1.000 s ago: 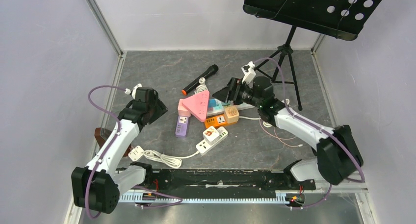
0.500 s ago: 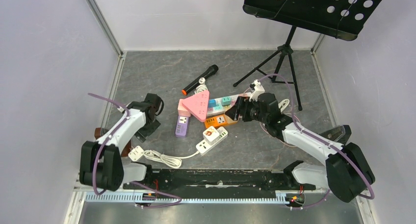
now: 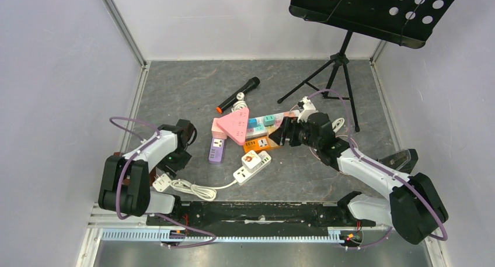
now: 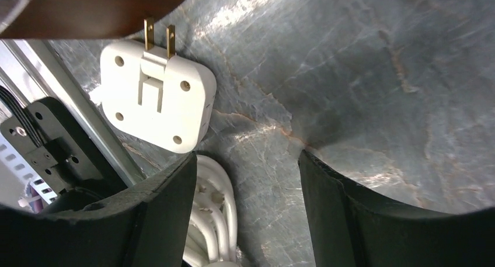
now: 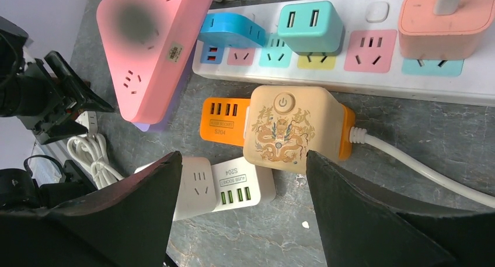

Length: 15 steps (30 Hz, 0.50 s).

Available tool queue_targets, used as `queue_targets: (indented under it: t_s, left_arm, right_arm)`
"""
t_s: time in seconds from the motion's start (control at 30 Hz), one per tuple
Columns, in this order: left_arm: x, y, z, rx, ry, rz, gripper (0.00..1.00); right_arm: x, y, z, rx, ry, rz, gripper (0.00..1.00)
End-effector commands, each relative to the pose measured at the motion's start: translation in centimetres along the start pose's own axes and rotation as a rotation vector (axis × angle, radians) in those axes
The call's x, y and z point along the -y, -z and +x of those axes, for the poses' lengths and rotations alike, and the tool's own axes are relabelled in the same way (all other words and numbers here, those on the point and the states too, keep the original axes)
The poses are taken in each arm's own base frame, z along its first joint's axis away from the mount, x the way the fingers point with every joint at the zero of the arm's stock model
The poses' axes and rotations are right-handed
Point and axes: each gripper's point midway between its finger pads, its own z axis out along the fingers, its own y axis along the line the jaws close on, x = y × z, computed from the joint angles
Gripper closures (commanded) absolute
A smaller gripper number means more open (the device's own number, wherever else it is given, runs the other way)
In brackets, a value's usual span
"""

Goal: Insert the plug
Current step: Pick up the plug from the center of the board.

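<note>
The white plug (image 4: 154,97) lies on its face on the grey floor, its two brass prongs sticking up. It sits near the front left in the top view (image 3: 161,182), and its coiled white cable (image 4: 216,217) runs to a white socket strip with green USB ports (image 3: 252,165). My left gripper (image 4: 246,156) hovers open just past the plug, over the cable coil, holding nothing. My right gripper (image 5: 242,156) is open above that white strip (image 5: 233,188) and a beige dragon-printed adapter (image 5: 286,127).
A pink triangular socket block (image 3: 236,125), a purple strip (image 3: 217,150), an orange strip (image 5: 225,121) and a long multi-coloured strip (image 5: 350,51) carrying several adapters crowd the middle. A black microphone (image 3: 238,94) and a music stand tripod (image 3: 341,62) stand behind. A brown object (image 4: 87,10) lies beside the plug.
My left gripper has swung down and toward the front left, ending beside the white plug and opening wider. My right gripper has dropped from the back to hover above the socket cluster and then held still.
</note>
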Motion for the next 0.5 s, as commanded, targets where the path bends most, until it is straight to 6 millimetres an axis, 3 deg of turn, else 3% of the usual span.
queue_targets:
  t_s: [0.0,0.17,0.33,0.47]
  left_arm:
    - [0.6,-0.9,1.0,-0.035,0.103,0.032,0.31]
    - [1.4,-1.4,1.2,-0.04,0.123,0.074,0.39]
    - [4.2,-1.3,1.0,-0.026,0.097,0.24,0.56]
    - [5.7,-0.4,-0.3,0.018,0.057,0.311,0.6]
  right_arm:
    - [0.8,0.2,0.5,-0.005,0.013,0.028,0.21]
    - [0.8,0.3,0.6,-0.004,0.008,0.031,0.21]
    - [0.9,0.2,0.6,-0.005,0.008,0.034,0.2]
    - [1.2,0.2,0.8,-0.01,0.009,0.043,0.21]
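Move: The white plug, lying loose with its prongs to the left, is about 4 cm back and 4 cm left of the left hand and some 2 cm below its fingertips. From that hand, the brown block stands about 10 cm left and roughly level with it fore and aft; the white cable coil lies about 7 cm right and 5 cm back. From the right hand, the white plug is roughly 38 cm left, 14 cm back and 11 cm below. The white plug isn't gripped: beside it, the left hand first dips about 1 cm while easing back, then turns forward by about 2 cm, sinking slightly and drifting right, so that it ends farther from the plug. Its fingers narrow to a little over half their earlier gap on empty air, low over the table, and the downward-pointing tips swing forward some 10 degrees. The right hand, still wide open, sinks about 1 cm. ##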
